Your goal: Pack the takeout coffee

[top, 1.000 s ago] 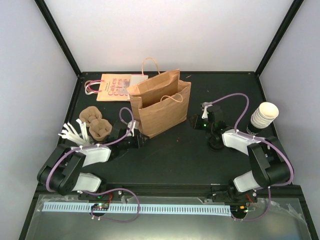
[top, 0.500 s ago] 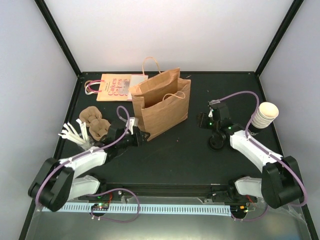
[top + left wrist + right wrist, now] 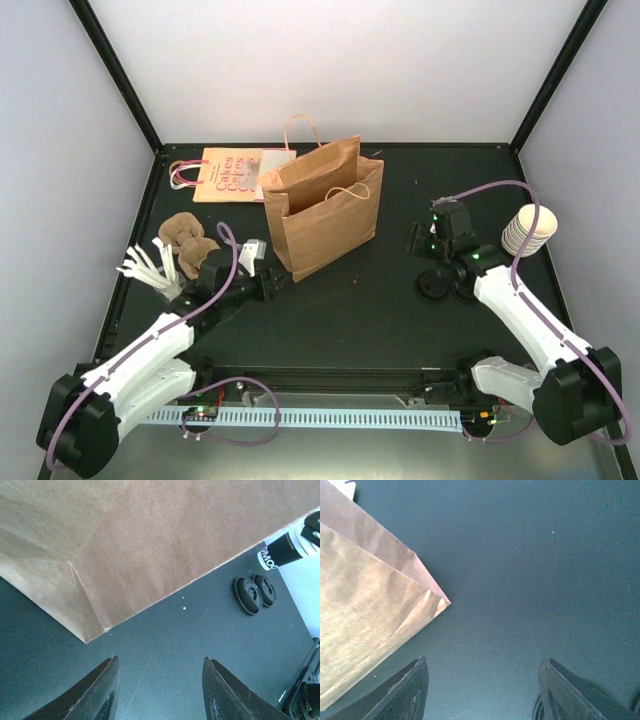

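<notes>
The takeout coffee is not in view in any frame. A brown paper bag (image 3: 322,205) stands upright and open at the table's middle. My left gripper (image 3: 276,286) hovers low by the bag's near left corner (image 3: 90,639), jaws open with nothing between them (image 3: 160,680). Right of the bag, my right gripper (image 3: 420,241) is also open and empty (image 3: 482,680), with the bag's right corner (image 3: 440,600) ahead to its left. Whether anything is inside the bag cannot be seen.
Black lids (image 3: 435,287) (image 3: 255,594) lie on the table under the right arm. A stack of lidless cream cups (image 3: 528,231) stands at the right edge. Brown pulp trays (image 3: 190,240), white sticks (image 3: 148,268) and a flat printed bag (image 3: 228,173) lie at the left.
Both arms have stretched out from their folded poses. The right gripper has drifted right, away from the bag. Both pairs of jaws have widened.
</notes>
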Controlling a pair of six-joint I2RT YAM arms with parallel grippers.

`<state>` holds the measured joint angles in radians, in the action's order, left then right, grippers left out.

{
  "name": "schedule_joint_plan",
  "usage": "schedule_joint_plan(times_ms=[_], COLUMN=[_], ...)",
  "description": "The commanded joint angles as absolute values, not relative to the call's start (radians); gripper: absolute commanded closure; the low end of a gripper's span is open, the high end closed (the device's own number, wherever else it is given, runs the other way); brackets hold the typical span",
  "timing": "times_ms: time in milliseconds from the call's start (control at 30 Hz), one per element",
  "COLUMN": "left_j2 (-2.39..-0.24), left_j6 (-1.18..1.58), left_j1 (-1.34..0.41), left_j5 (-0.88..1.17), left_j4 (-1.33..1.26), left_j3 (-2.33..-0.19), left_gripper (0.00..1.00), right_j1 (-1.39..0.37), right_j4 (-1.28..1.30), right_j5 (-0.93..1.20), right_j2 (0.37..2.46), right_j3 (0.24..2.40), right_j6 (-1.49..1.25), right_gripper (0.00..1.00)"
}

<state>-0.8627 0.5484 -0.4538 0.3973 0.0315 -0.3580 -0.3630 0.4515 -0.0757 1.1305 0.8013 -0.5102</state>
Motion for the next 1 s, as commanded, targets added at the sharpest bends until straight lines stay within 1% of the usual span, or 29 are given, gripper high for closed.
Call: schedule_joint_plan(times_ms=[0,200,267,333,367,467,567,700,733,800,867,900,967], left_j2=[-0.818,-0.782,-0.765,-0.748,-0.737,-0.718,-0.7,-0.677,-0.671,-0.658,-0.644,-0.633,-0.608], left_j6=[0.524,0.52,0.52,0.518,0.516,0.512,0.507,0.505,0.505,0.506,0.502,0.502,0.503], left_j1=[-0.459,-0.459,-0.459,-0.459,-0.459,-0.459,-0.459,-0.458,-0.459,-0.459,-0.458,-0.458,-0.458], left_j5=[0.419,0.437,0.444,0.45,0.453,0.464,0.472,0.483,0.483,0.484,0.479,0.467,0.454], left_j4=[0.128,0.183,0.202,0.222,0.232,0.257,0.276,0.288,0.29,0.299,0.317,0.328,0.342], left_j3=[-0.384,-0.408,-0.415,-0.421,-0.423,-0.426,-0.428,-0.428,-0.428,-0.428,-0.432,-0.435,-0.434], left_gripper=[0.51,0.5,0.49,0.48,0.47,0.46,0.43,0.35,0.31,0.17,0.06,0.02,0.01], right_j1=[-0.357,-0.357,-0.357,-0.357,-0.357,-0.357,-0.356,-0.348,-0.344,-0.326,-0.283,-0.243,-0.188], right_j4=[0.524,0.649,0.676,0.679,0.683,0.678,0.731,0.811,0.837,0.914,1.011,1.051,1.123], right_j5=[-0.138,-0.219,-0.234,-0.257,-0.274,-0.251,-0.278,-0.321,-0.335,-0.377,-0.402,-0.394,-0.362], right_j2=[1.074,1.1,1.11,1.109,1.105,1.083,1.076,1.086,1.092,1.116,1.156,1.177,1.215], right_j3=[0.855,0.959,0.985,0.993,0.996,0.992,1.027,1.091,1.113,1.169,1.241,1.275,1.342], right_j6=[-0.53,-0.55,-0.537,-0.519,-0.52,-0.485,-0.508,-0.541,-0.552,-0.583,-0.622,-0.631,-0.631], right_gripper=[0.36,0.33,0.29,0.04,0.0,0.0,0.0,0.0,0.0,0.0,0.0,0.0,0.0])
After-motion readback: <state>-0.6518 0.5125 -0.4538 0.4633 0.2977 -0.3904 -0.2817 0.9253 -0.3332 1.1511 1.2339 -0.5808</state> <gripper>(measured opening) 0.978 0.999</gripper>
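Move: The cup stack stands about 26 cm to the right of the right gripper and 6 cm farther out, its middle some 7 cm lower. Two black lids lie on the table about 15 cm below that hand and 4 cm back, one 2 cm to its right, the other 12 cm. The paper bag is some 28 cm to its left and 7 cm ahead, its middle about 2 cm lower. From the left gripper, the cup stack is about 65 cm right, 14 cm ahead and 4 cm lower. Lift the right gripper about 10 cm clear of the table and carry it some 7 cm right, over towards the cup stack, faster at the end, turning it nearly 20 degrees clockwise and opening its fingers fully. Meanwhile draw the left gripper back and slightly up, away from the paper bag, and spread its fingers wide too; touch nothing with either. ##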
